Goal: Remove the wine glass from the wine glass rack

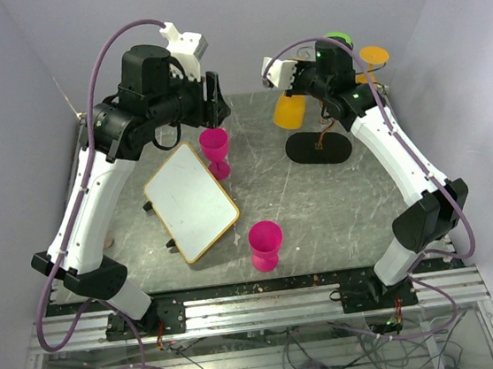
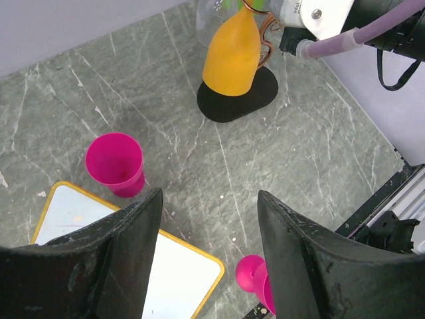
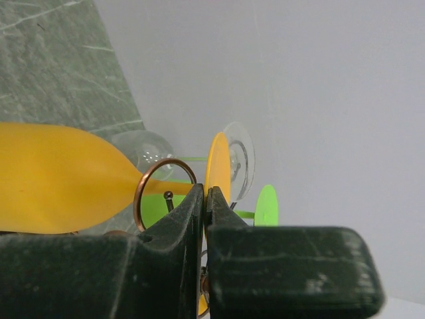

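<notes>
The wine glass rack [image 1: 318, 148] stands at the back right on its black oval base [image 2: 236, 100]. An orange wine glass [image 1: 290, 110] hangs on it upside down, its stem passing through a copper ring [image 3: 163, 183]. My right gripper [image 3: 206, 189] is shut on the thin foot disc [image 3: 218, 163] of this orange glass [image 3: 53, 179], right beside the ring. My left gripper [image 2: 209, 196] hovers open with nothing between its fingers, above the table next to a pink glass [image 2: 116, 163]. In the top view the left gripper [image 1: 216, 99] is just over that pink glass [image 1: 216, 148].
A clear glass [image 3: 143, 149] and a green glass foot [image 3: 267, 205] also hang on the rack. A second pink glass [image 1: 266, 245] stands near the front. A white board with a yellow rim [image 1: 191, 201] lies left of centre. Grey walls enclose the table.
</notes>
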`<state>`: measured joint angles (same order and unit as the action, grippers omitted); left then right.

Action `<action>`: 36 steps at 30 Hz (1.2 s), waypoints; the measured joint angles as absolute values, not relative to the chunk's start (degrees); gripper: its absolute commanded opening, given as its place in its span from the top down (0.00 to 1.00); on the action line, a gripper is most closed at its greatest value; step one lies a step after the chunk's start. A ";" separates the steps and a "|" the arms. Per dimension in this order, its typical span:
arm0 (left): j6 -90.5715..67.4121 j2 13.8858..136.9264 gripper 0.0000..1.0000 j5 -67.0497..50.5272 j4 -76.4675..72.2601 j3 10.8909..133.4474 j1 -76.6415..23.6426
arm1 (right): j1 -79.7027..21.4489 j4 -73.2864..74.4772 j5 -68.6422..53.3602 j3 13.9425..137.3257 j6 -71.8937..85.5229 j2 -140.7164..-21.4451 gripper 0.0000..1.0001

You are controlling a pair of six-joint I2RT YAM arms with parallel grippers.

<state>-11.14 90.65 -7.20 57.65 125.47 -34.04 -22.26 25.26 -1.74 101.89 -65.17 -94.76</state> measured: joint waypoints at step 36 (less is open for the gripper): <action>-34.11 68.77 0.31 -16.36 19.90 84.36 -28.91 | -22.55 20.23 -3.51 92.55 -8.78 -70.74 1.00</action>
<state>-34.11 68.77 -16.36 19.90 84.36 -28.91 -22.55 20.23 -3.51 92.55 -8.78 -70.74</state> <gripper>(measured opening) 0.707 0.013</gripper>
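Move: The right hand already grips the stem of the near-left orange wine glass, which hangs bowl down, its middle about 7 cm straight below the hand. The rack's hub is level with the hand, some 8 cm to its right and 1 cm ahead. The green glass hangs about 8 cm ahead, 9 cm right and 7 cm down. From the left hand the held glass lies some 15 cm ahead, 18 cm right and 13 cm lower. Keeping its pinch on the orange glass's stem, the right hand first eases a couple of centimetres right past the rack's hook, then draws back about 12 cm and, late on, climbs some 9 cm. As it rises it rolls about 50 degrees, left side up, swinging the bowl out to the left. The empty, open left hand dips right about 2 cm and returns, drifts back 2 cm and rolls roughly 25 degrees, left side down. ##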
